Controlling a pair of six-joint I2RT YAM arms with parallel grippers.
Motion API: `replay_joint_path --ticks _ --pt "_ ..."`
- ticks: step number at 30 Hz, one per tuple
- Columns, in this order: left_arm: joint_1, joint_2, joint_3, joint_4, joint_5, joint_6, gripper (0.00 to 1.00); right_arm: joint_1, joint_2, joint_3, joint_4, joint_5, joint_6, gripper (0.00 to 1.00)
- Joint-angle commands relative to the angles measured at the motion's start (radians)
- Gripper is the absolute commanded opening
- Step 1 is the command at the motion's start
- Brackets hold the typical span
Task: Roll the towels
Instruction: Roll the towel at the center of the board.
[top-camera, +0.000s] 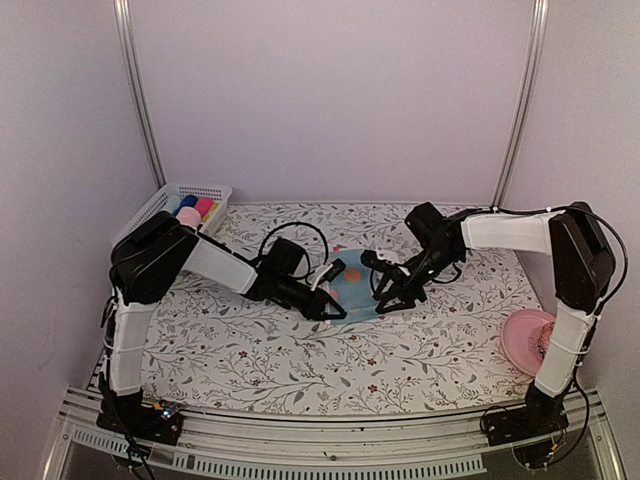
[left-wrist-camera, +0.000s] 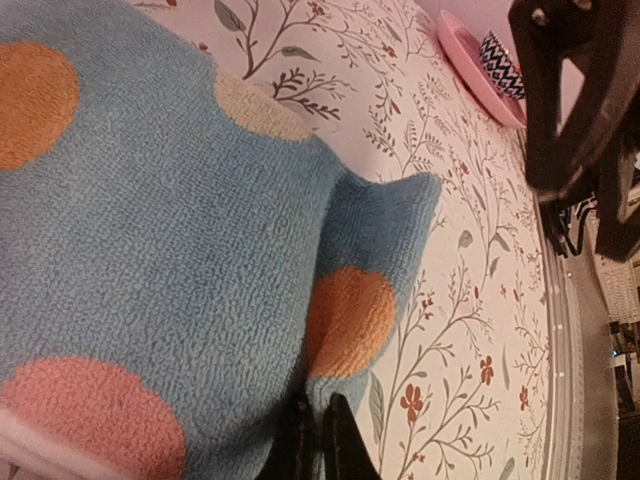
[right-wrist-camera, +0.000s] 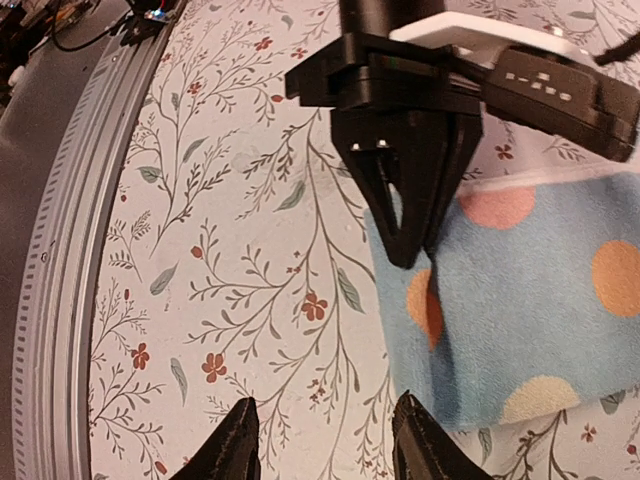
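A light blue towel (top-camera: 356, 288) with orange, pink and cream dots lies flat at the middle of the table. My left gripper (left-wrist-camera: 320, 435) is shut on the blue towel (left-wrist-camera: 170, 230), pinching its edge just below an orange dot. In the right wrist view the left gripper (right-wrist-camera: 408, 245) comes down onto the towel (right-wrist-camera: 530, 300) near its corner. My right gripper (right-wrist-camera: 325, 440) stands open over the bare tablecloth, its fingertips (right-wrist-camera: 238, 440) just off the towel's corner and holding nothing. A pale pink strip (right-wrist-camera: 525, 180) shows along the towel's left edge; I cannot tell what it is.
A white basket (top-camera: 170, 200) holding several coloured cloth rolls stands at the back left. A round pink plate (top-camera: 527, 340) sits at the front right beside the right arm's base. The flowered tablecloth (top-camera: 250, 350) covers the table, with a metal rail (right-wrist-camera: 60, 250) along its near edge.
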Motion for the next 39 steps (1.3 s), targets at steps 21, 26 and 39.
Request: replay_joint_path --ticks 21,26,39 --pt "0.029 0.069 0.008 -0.064 -0.036 -0.028 0.00 0.088 0.128 0.022 0.132 0.120 0.084 0.43" --pt "0.029 0.071 0.010 -0.065 -0.036 -0.028 0.00 0.083 0.134 0.023 0.153 0.152 0.108 0.43" --pt "0.029 0.065 0.008 -0.074 -0.046 -0.024 0.03 0.065 0.166 0.030 0.166 0.193 0.136 0.43"
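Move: The towel's folded near strip runs left to right across the board; its right end lies about 2 cm ahead of the right hand, 3 cm to its left and 8 cm below. The left fingers already pinch the strip some 9 cm to the right hand's left, 1 cm ahead and 8 cm lower, while the towel's unrolled part centres roughly 10 cm ahead, 6 cm left and 8 cm down. From the left hand, that strip end is 7 cm right, 1 cm ahead, at its height. While the left hand stays put and keeps its closed pinch on the folded strip, the right hand first swings back and to its left by about 2.5 cm each, already sinking, to come round to the near side of the strip's free right end. It then goes on down, some 6 cm in all, and turns forward for about 3.5 cm with its fingers held half open and hardly any wrist turn, the farther finger coming against the strip's near side and pushing the loose end forward. ##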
